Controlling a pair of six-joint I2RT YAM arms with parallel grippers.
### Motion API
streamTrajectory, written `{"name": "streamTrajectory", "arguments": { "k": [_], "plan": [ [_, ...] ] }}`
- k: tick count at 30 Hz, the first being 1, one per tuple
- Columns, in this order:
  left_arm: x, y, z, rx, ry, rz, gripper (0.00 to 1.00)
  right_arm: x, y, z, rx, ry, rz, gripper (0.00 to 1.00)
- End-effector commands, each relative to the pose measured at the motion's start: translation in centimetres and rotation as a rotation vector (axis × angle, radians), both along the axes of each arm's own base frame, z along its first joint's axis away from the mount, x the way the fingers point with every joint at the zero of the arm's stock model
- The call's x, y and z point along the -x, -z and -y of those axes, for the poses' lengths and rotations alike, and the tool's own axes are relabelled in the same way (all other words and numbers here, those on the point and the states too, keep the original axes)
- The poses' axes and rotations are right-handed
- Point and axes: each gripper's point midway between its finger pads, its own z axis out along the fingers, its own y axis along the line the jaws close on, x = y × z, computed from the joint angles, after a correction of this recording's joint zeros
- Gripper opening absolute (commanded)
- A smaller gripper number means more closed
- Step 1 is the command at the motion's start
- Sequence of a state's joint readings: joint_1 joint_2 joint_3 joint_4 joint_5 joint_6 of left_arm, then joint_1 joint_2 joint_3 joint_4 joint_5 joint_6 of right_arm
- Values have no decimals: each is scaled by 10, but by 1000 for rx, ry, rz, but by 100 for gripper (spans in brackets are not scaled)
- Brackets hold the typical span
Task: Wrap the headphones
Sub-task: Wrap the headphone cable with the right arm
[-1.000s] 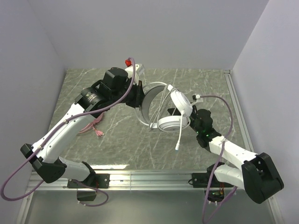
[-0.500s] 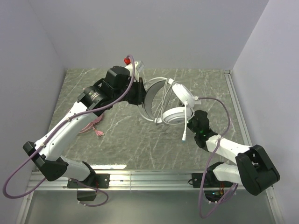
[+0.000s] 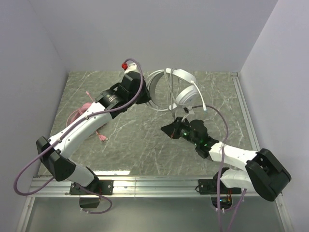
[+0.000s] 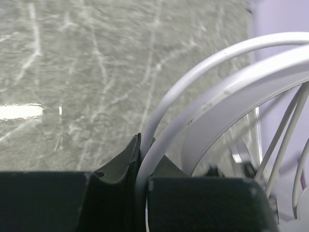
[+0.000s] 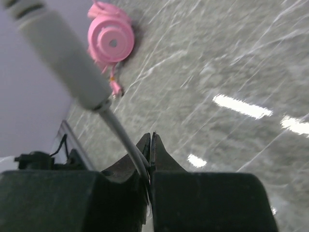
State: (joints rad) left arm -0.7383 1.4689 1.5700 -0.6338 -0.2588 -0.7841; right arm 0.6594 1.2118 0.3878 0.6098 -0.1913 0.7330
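Note:
The white headphones hang in the air over the back middle of the table, with the pale cable looped across the headband. My left gripper is shut on the headband's thin rail at its left end. My right gripper is below the ear cup, low over the table, shut on the pale cable just behind its thick grey plug sleeve. The pink headphones lie on the table at the left, partly hidden by my left arm; one pink ear cup shows in the right wrist view.
The pink cable's end trails on the grey marbled table beside my left forearm. Walls close the back and both sides. A metal rail runs along the near edge.
My left gripper has lifted the white headphones up and toward the back. My right gripper has swung left and down toward the table's middle, keeping the cable in its jaws.

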Motion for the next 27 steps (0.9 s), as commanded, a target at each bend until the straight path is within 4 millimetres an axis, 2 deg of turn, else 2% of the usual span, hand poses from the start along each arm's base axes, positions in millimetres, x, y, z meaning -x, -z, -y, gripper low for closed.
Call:
{"name": "streamTrajectory", "arguments": {
  "k": [1,2,6,10,12,13,14,16,17,21,22,24,25,27],
  "plan": [
    [-41,-40,-14,200,-226,134,0,21,5,-2,-12,-16,-82,0],
    [-48,-41,-15,219,-241,149,0,26,3,-3,-31,-23,-103,0],
    [-66,-13,-25,221,-316,158,0,50,10,-10,-47,-79,-204,0],
    [-75,20,-21,177,-328,127,0,66,15,-12,-53,-125,-271,0],
    [-74,42,-21,149,-331,92,0,68,17,-10,-46,-117,-299,0],
    [-74,54,-19,139,-329,76,0,72,25,-7,-22,-114,-329,0],
    [-70,75,-21,116,-329,46,0,74,30,-4,-10,-110,-344,0],
    [-70,93,-20,118,-334,26,0,82,44,1,27,-104,-395,0],
    [-67,109,-23,99,-340,8,0,85,47,2,29,-110,-408,0],
    [-65,139,-32,37,-367,-12,0,102,59,6,41,-118,-461,0],
    [-64,149,-30,20,-360,-28,0,107,67,10,60,-110,-485,4],
    [-60,165,-29,-7,-346,-53,0,113,68,12,52,-102,-489,6],
    [-58,176,-28,-31,-343,-66,0,117,74,17,57,-90,-506,7],
    [-51,190,-26,-84,-353,-79,0,121,73,19,32,-82,-513,9]
  ]
}}
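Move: The left hand already holds the white headphones by the headband, their middle about 10 cm to its right and 4 cm ahead; the bare table they go down to is roughly 5 cm ahead, 7 cm right and 30 cm below. The pink headphones lie some 28 cm left, 5 cm ahead and 27 cm below. The right hand already pinches the cable; from it the white headphones hang about 10 cm ahead, 4 cm right and 16 cm higher. Left lowers the white headphones about 22 cm; right draws the pinched cable back some 10 cm and down. ##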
